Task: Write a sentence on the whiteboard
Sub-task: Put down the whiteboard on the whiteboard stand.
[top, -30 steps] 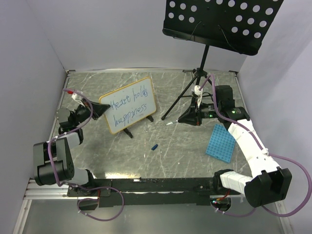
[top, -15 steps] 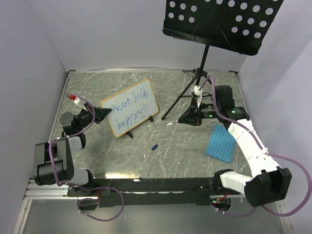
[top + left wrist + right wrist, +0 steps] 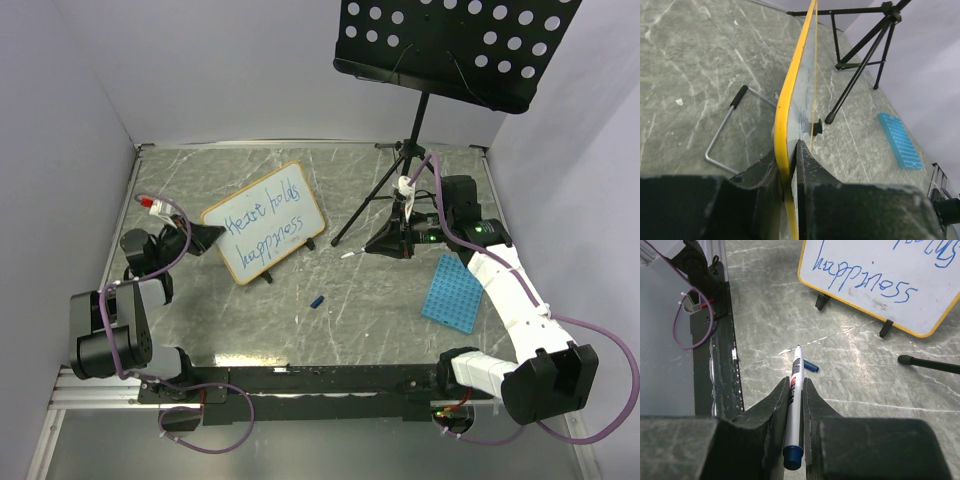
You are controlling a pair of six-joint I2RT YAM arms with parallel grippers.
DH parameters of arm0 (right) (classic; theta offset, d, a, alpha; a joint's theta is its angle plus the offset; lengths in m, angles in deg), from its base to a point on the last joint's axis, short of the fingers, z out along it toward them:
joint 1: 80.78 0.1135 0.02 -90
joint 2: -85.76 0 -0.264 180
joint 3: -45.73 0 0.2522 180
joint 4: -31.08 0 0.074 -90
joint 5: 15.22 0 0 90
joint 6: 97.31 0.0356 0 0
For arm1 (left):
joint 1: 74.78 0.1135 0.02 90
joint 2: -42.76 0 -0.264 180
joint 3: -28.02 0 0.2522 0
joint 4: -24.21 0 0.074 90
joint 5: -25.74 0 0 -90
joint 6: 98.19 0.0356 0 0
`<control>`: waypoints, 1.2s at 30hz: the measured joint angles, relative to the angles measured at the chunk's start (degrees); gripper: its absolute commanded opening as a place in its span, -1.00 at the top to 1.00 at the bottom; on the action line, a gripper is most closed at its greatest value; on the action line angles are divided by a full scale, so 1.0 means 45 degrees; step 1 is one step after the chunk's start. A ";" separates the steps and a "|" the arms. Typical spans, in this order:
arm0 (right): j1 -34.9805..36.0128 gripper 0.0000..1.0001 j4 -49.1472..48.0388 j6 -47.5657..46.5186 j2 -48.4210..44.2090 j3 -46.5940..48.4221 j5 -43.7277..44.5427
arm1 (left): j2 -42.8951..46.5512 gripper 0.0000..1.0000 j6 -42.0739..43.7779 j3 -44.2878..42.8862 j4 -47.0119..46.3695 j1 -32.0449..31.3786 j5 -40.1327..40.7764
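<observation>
The whiteboard (image 3: 265, 222) stands tilted on its two black feet at the table's left middle, tan frame around a glossy white face. The sentence (image 3: 262, 228) runs across it in blue, two slanted lines; its lower word "happiness" (image 3: 865, 282) shows in the right wrist view. My left gripper (image 3: 212, 236) is shut on the board's left edge; the yellow frame (image 3: 790, 95) runs between its jaws (image 3: 788, 150). To the board's right, my right gripper (image 3: 375, 243) is shut on an uncapped marker (image 3: 796, 390), tip pointing at the board.
A blue marker cap (image 3: 318, 301) lies on the table in front of the board. A blue grid tray (image 3: 452, 292) lies at the right. The music stand's black perforated panel (image 3: 455, 45) overhangs the back; its tripod legs (image 3: 385, 200) spread beside the right gripper.
The whiteboard has turned a little, its left end coming toward the front, with my left gripper on its edge. The right arm and marker have not moved.
</observation>
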 measured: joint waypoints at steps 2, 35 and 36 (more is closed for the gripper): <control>0.0000 1.00 0.0010 0.0000 0.0000 0.0000 -0.0005 | 0.0078 0.58 0.0233 -0.0010 0.0398 0.0010 0.0049; 0.0000 1.00 0.0044 0.0000 -0.0005 0.0000 -0.0044 | 0.1739 -0.89 0.4095 -0.0869 0.5965 0.0005 0.1375; 0.0000 1.00 0.0044 0.0005 -0.0005 0.0000 -0.0039 | 0.1783 -0.99 0.4104 -0.0903 0.6067 0.0005 0.1486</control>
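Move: The whiteboard stand, largely hidden under the board, has its middle about 13 cm to the left hand's right, nearly level with it fore and aft, and some 8 cm below. The whiteboard, its left edge still between those fingertips, is centred about 10 cm to the right and 2 cm lower. The blue marker cap lies 22 cm right, 15 cm back and 12 cm below. From the right hand the stand is about 22 cm left, 6 cm ahead and 16 cm below. The left hand sinks about 3.5 cm with the whiteboard's left edge between its fingertips, lowering that end onto the stand while rolling some 10 degrees so that the hand's left side rises. The fingers, barely parted at first, spread nearly wide and let go of the edge, as the hand drifts about 2 cm left, away from the board's middle, and comes back up some 1.5 cm, its fingers still on either side of the corner. ##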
